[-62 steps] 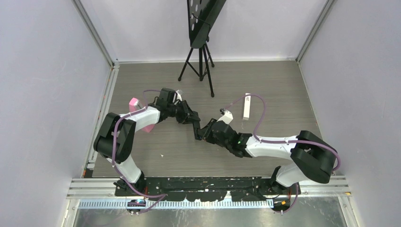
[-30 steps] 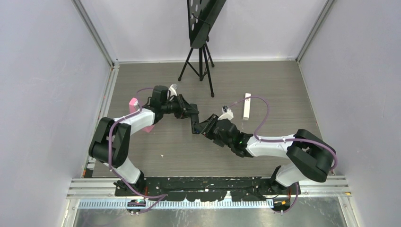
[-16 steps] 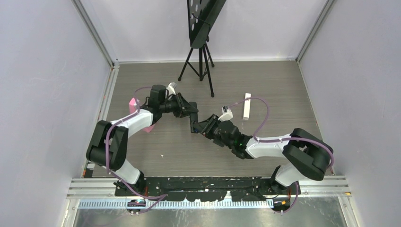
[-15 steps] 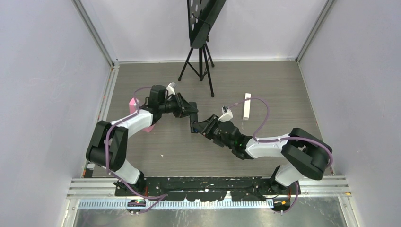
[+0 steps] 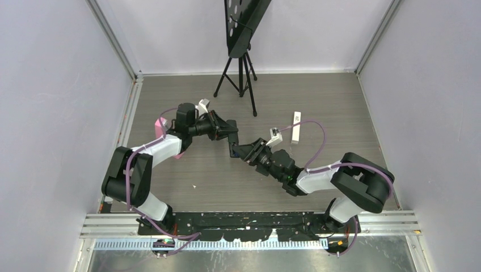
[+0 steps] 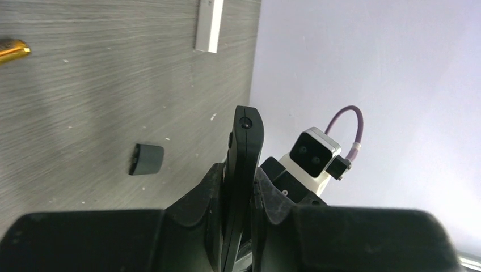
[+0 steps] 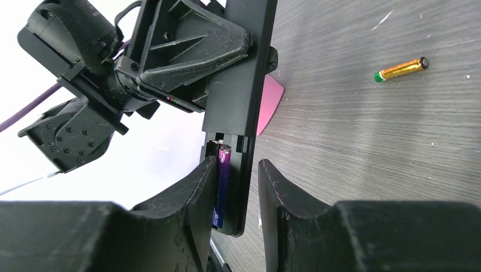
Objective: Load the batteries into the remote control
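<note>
My left gripper (image 5: 228, 135) (image 6: 238, 177) is shut on the black remote control (image 6: 244, 153) (image 7: 241, 85), held edge-on above the table. A purple battery (image 7: 220, 182) sits in the open compartment at the remote's lower end. My right gripper (image 5: 240, 151) (image 7: 238, 173) straddles that end with its jaws open. One finger (image 7: 201, 187) lies against the battery side. The other finger (image 7: 278, 192) stands off with a gap. An orange-yellow battery (image 7: 400, 69) (image 6: 11, 50) lies loose on the table. The other batteries are out of view.
A small grey cover piece (image 6: 146, 159) lies on the wood table below the remote. A white bar (image 5: 296, 126) (image 6: 209, 25) lies at the right, a pink object (image 5: 160, 123) (image 7: 268, 102) at the left. A black tripod (image 5: 241, 73) stands at the back.
Both arms have shifted a little toward the back, keeping the remote between them. The right wrist has turned and its elbow has swung in. The left grip on the remote is unchanged.
</note>
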`<action>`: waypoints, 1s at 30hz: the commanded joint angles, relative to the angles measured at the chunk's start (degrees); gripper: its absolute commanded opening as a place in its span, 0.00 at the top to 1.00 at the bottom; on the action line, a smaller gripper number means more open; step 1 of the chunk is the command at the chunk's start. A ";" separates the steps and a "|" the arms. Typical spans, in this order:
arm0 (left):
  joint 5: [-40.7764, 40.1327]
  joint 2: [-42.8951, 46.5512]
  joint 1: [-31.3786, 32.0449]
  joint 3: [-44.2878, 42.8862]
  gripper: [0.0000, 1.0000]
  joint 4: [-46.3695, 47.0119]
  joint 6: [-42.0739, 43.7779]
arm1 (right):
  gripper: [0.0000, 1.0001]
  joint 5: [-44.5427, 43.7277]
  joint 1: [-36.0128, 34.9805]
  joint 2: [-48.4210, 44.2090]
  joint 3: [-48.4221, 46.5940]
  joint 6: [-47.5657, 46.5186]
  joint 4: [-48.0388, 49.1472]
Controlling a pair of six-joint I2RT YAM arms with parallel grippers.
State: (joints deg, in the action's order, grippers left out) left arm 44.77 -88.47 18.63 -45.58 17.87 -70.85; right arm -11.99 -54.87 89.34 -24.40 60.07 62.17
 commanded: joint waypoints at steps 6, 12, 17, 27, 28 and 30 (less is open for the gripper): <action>13.22 2.07 2.37 -2.33 1.00 5.90 -8.45 | 0.58 -1.80 -0.63 -8.09 1.98 -7.69 -14.30; 10.68 2.95 2.37 -4.81 1.00 -6.70 2.71 | 0.39 -0.52 -0.65 -15.17 0.50 -9.78 -23.36; 8.90 2.32 2.37 -5.24 1.00 -10.51 6.33 | 0.21 1.74 -0.66 -18.25 -0.67 -10.12 -25.91; 7.90 1.83 2.37 -4.80 1.00 -11.40 8.24 | 0.18 3.58 -0.68 -18.60 -1.02 -8.22 -23.66; 7.88 1.81 2.37 -4.74 1.00 -11.45 8.33 | 0.18 3.63 -0.66 -18.33 -0.93 -7.92 -22.87; 7.84 1.76 2.37 -4.49 1.00 -11.53 8.44 | 0.18 3.68 -0.69 -17.43 -0.61 -7.18 -20.26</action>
State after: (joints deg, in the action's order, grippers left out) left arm 51.42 -88.47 20.93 -48.53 6.48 -63.72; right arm -8.80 -55.33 71.40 -23.79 52.45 37.56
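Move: The purple-blue battery already lies in the remote control's open compartment, roughly 8 cm back and 1 cm right of the left hand, about 2 cm lower; the left hand grips the remote farther out. From the right hand this battery is about 1 cm ahead and 2 cm left, level with it. On the table some 14 cm below the right hand, a gold battery lies about 12 cm ahead and 4 cm left, the black cover 1 cm back and 11 cm right. The remote control stays pinched in the left hand, which lifts it nearly 2 cm, then carries it back about 4 cm while sinking again and turning some 10 degrees clockwise. The right hand rises with it, opens its fingers wide around the compartment end, and draws back and right about 4 cm in all, dropping most of that rise and rolling its left side down, so it eases off sideways from the battery. ##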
